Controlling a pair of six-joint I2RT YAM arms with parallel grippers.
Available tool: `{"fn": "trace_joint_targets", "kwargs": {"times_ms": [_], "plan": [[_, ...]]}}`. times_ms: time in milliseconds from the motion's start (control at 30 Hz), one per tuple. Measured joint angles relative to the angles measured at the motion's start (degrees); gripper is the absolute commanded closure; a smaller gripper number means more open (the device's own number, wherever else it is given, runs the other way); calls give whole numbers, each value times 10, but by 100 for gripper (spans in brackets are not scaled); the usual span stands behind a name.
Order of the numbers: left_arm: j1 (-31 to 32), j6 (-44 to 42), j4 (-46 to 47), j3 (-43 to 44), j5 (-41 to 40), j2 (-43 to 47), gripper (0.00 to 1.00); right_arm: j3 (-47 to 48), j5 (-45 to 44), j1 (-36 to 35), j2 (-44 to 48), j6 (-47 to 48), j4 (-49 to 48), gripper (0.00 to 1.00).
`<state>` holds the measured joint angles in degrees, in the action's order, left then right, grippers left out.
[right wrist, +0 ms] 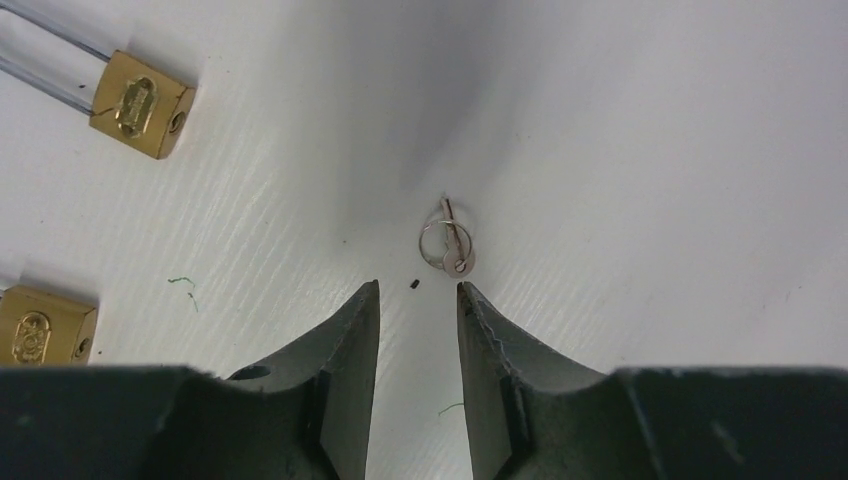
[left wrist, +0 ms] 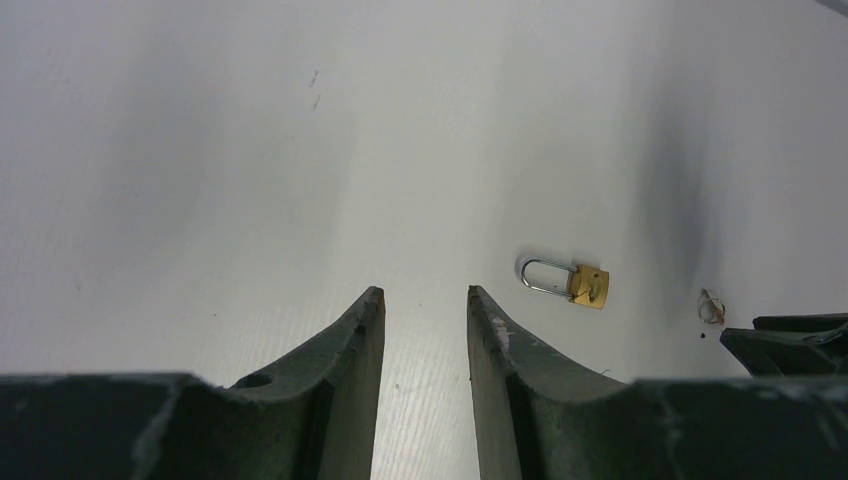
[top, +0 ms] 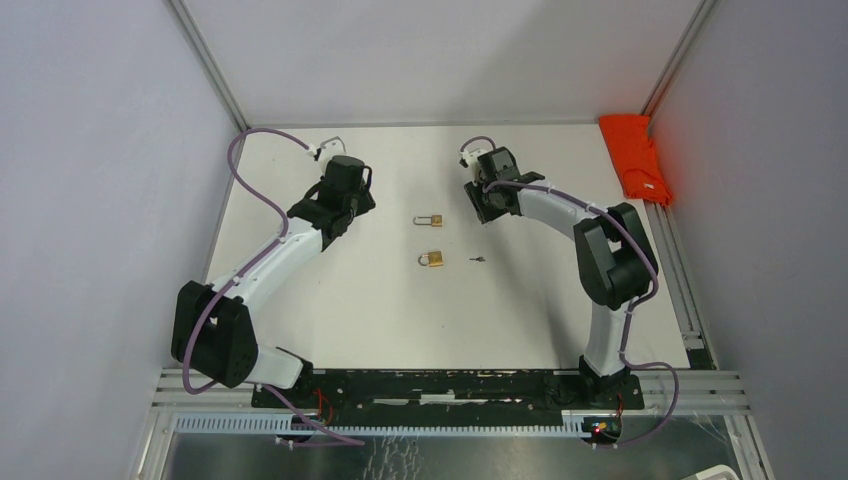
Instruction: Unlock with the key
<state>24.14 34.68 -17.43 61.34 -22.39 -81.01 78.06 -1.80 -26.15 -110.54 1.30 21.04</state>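
Observation:
A small silver key [right wrist: 447,243] on a ring lies flat on the white table, just beyond the tips of my right gripper [right wrist: 418,290], which is open and holds nothing. From above, the key [top: 478,259] lies right of a short brass padlock [top: 432,259], also seen low left in the right wrist view [right wrist: 40,325]. A second brass padlock with a long shackle [top: 430,220] lies behind it; the wrist views show this padlock [right wrist: 140,103] [left wrist: 570,281] too. My left gripper [left wrist: 425,292] is open and empty over bare table, left of that padlock.
An orange cloth [top: 635,155] lies at the back right corner. Grey walls with metal rails [top: 215,70] close in the table on three sides. The right gripper's body [left wrist: 790,340] shows at the lower right of the left wrist view.

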Motion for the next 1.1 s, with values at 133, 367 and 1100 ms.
{"fn": "trace_joint_targets", "kwargs": {"times_ms": [133, 367, 1100], "plan": [[0, 0, 0, 0, 0, 0, 58, 15, -8, 0, -15, -1, 5, 60], [0, 0, 0, 0, 0, 0, 58, 25, -20, 0, -43, -1, 6, 60], [0, 0, 0, 0, 0, 0, 58, 25, 3, 26, -65, -7, -10, 89]]}}
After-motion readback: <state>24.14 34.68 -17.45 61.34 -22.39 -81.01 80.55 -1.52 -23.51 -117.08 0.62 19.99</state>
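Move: The key with the ring lies just under the right hand: about 2 cm ahead, 1 cm to its right and 4 cm below. The long-shackle padlock is some 11 cm to the left of that key and level with it, the short-shackle padlock about 10 cm left and 9 cm nearer the base, the second key 9 cm nearer. From the left hand the ringed key is about 4 cm ahead, 23 cm right and 16 cm down. The right hand sinks about 3.5 cm, easing forward and right, and its fingers close on the ringed key's bow. ##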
